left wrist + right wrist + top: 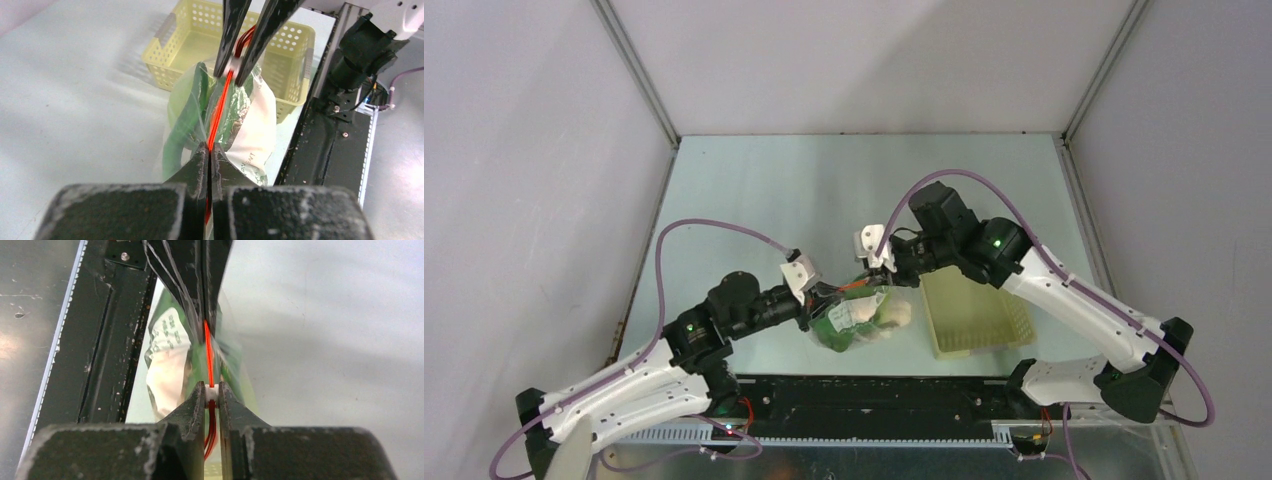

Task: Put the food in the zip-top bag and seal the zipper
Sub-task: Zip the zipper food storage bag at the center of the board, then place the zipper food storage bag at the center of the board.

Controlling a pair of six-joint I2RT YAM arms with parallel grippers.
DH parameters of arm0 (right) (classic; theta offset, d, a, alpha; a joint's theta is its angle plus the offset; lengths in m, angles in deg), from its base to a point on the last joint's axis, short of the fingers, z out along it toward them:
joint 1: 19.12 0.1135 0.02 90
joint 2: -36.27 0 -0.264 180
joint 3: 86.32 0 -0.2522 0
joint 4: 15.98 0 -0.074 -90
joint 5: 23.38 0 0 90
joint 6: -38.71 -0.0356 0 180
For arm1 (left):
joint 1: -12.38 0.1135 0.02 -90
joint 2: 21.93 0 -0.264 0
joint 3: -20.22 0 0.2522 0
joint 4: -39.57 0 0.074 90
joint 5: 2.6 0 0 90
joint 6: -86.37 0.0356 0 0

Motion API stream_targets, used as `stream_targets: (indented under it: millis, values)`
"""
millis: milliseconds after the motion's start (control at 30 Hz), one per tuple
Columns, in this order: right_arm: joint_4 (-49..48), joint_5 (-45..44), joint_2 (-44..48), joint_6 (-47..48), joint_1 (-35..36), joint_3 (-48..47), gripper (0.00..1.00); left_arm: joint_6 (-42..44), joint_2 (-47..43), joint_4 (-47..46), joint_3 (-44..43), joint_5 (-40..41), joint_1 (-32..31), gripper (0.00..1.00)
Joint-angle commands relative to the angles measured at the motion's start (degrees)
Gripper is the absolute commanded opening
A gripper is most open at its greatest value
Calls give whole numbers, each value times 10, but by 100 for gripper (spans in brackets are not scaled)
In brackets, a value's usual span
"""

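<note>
The clear zip-top bag (864,318) stands between both arms, its mouth up. The food shows through it as green leaves (182,115) and white pieces (894,318). The orange-red zipper (220,107) runs taut between the two grippers. My left gripper (209,147) is shut on the near end of the zipper strip (208,352). My right gripper (212,387) is shut on the small white slider tab (211,394) at the other end. Behind the slider (232,66) the two red tracks spread apart. In the top view the left gripper (812,312) and the right gripper (879,278) flank the bag.
A pale yellow perforated basket (974,318) sits just right of the bag, with nothing seen in it (200,35). The black base rail (874,392) runs along the near edge, close to the bag. Grey walls enclose the table on three sides.
</note>
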Motion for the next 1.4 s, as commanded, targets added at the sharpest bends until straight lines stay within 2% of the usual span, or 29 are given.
stream_targets:
  millis: [0, 367, 600, 633, 667, 700, 733, 800, 833, 933, 1000, 1067, 1100, 1133, 1233, 1333, 1367]
  values:
    - [77, -14, 43, 13, -46, -21, 8, -13, -41, -4, 11, 77, 6, 0]
    - [136, -42, 68, 18, -109, -16, 1, -16, -63, 19, 15, 110, 7, 0]
    - [103, 8, 80, 14, -120, -7, 1, -17, -63, 7, 11, 102, 6, 0]
    - [90, 19, 81, -6, -120, 0, 18, -23, -63, -1, 12, 100, 7, 0]
    - [49, 18, 84, -21, -119, 6, 45, -31, -61, -31, 19, 105, 7, 0]
    - [24, 3, 86, -65, -120, 21, 60, -62, -59, -51, 25, 121, 7, 0]
    - [-33, -11, 91, -91, -120, 35, 81, -76, -52, -90, 32, 165, 7, 0]
    - [-106, -73, 101, -166, -120, 53, 97, -115, -27, -118, 30, 245, 8, 0]
    - [-127, -114, 105, -213, -122, 56, 98, -127, -3, -120, 25, 290, 8, 0]
    - [-198, -158, 136, -297, -137, 74, 99, -124, 53, -116, -20, 320, 21, 0]
    - [-244, -190, 163, -333, -161, 103, 99, -107, 94, -130, -45, 290, 38, 0]
    - [-279, -220, 194, -358, -178, 132, 99, -85, 133, -149, -67, 215, 63, 0]
    - [-286, -228, 204, -362, -184, 141, 99, -64, 156, -164, -75, 152, 71, 0]
    - [-299, -228, 225, -369, -198, 160, 99, -53, 165, -171, -88, 130, 81, 0]
    - [-307, -226, 258, -385, -224, 189, 99, -2, 222, -170, -133, 112, 99, 0]
    - [-297, -261, 286, -434, -248, 214, 100, 34, 269, -164, -190, 84, 149, 0]
    - [-292, -273, 298, -449, -252, 221, 100, 47, 293, -164, -199, 44, 163, 0]
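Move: Already between the right fingertips is the white zipper slider; the free end of the orange zipper strip that it is drawn to lies about 7 cm right of this hand and 1 cm ahead, level with it. The food-filled part of the bag hangs some 4 cm back, 2 cm left and 9 cm below, and the basket's middle is roughly 25 cm right, level fore and aft, 17 cm down. From the left hand, already pinching the strip, that free end lies about 15 cm right, 4 cm ahead. Drawing the pinched slider about 5 cm to the right and slightly forward, the right hand works against the left, which keeps its pinch and backs 2 cm left. The right fingers then open wide, release the slider and swing off right, forward and up, turning clockwise some 55 degrees; the left carries the bag about 13 cm forward, turning counter-clockwise. ##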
